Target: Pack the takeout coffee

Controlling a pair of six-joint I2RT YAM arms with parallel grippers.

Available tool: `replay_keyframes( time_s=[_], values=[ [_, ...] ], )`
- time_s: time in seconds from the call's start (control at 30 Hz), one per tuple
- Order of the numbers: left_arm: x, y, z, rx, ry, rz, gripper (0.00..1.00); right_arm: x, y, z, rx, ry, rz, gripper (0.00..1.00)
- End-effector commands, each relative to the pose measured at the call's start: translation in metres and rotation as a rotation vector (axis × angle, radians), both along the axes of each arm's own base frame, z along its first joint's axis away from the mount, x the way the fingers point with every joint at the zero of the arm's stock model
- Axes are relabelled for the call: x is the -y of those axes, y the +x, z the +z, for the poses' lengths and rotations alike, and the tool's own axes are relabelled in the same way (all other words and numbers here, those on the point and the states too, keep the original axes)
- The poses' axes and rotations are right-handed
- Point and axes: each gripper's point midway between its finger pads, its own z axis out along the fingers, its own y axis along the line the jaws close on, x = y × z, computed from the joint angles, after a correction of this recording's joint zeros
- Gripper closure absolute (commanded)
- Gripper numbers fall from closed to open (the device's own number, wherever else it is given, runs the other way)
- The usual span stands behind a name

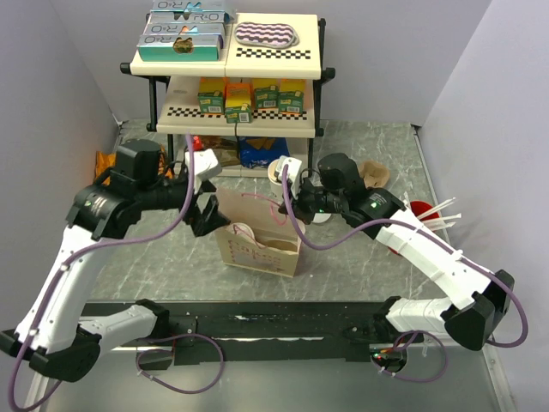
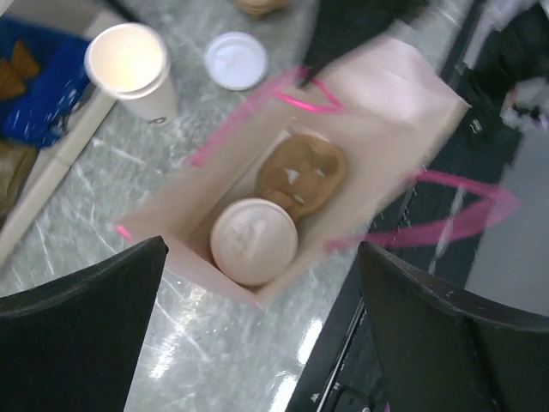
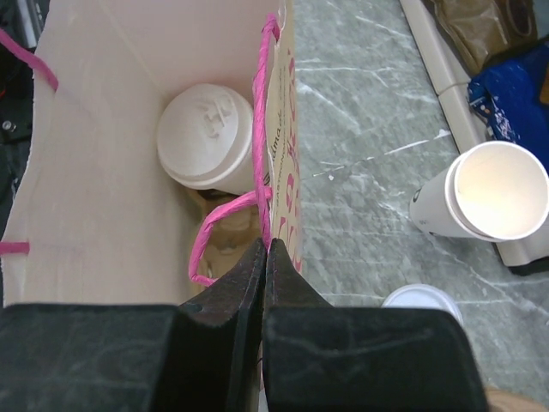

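Note:
The takeout coffee (image 3: 206, 133), a cream cup with a white lid, stands upright inside a tan paper bag (image 3: 103, 180) with pink handles. A brown cardboard cup carrier lies beside the takeout coffee (image 2: 254, 241) in the bag. My right gripper (image 3: 266, 249) is shut on the bag's right rim, next to a pink handle. In the top view the right gripper (image 1: 287, 206) sits at the far right corner of the bag (image 1: 262, 253). My left gripper (image 1: 206, 212) hovers open over the bag's left end, nothing between its fingers (image 2: 86, 326).
A lidless cream cup (image 3: 493, 193) and a loose white lid (image 3: 420, 300) sit on the marble table behind the bag. A red cup with straws (image 1: 420, 215) stands far right. A three-tier shelf (image 1: 232, 120) with boxes and a blue packet (image 1: 262, 150) are behind.

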Motion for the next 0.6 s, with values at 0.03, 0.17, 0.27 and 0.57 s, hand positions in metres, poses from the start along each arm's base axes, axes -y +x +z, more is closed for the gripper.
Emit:
replay_keyframes(
  time_s=[0.03,0.17,0.27,0.57],
  values=[
    [-0.006,-0.068,0.018,0.111,0.016,-0.327,0.01,0.004,0.010,0.013,-0.025,0.017,-0.041,1.00],
    [0.002,-0.055,0.004,0.052,0.010,-0.298,0.01,0.002,0.010,0.012,-0.032,0.018,-0.033,1.00],
    [0.011,-0.037,-0.005,0.068,0.017,-0.300,0.01,0.003,0.010,0.013,-0.024,0.016,-0.034,1.00],
    [0.046,-0.011,-0.044,0.120,0.126,-0.404,0.05,0.009,0.006,0.006,-0.029,-0.003,-0.032,1.00]
  ],
)
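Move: To the left hand's right and behind it lies the bag's near pink handle, some 9 cm right, 7 cm back and about 4 cm lower. Inside the bag the lidded coffee cup stands roughly 10 cm right, 1 cm ahead and 14 cm below this hand, with the brown cup holder 6 cm farther right and 2 cm nearer the base than the cup. From the right hand, the near handle is about 7 cm left, 11 cm back and 2 cm below. Swinging back about 5 cm with a slight rise, the open left hand then reverses into a dip of some 6 cm, coming forward and right towards the near pink handle while its wrist turns clockwise nearly 20 degrees. The fingers stay wide open beside the strap. The right hand keeps its pinch on the far handle at the bag's rim, easing about 1 cm forward. ##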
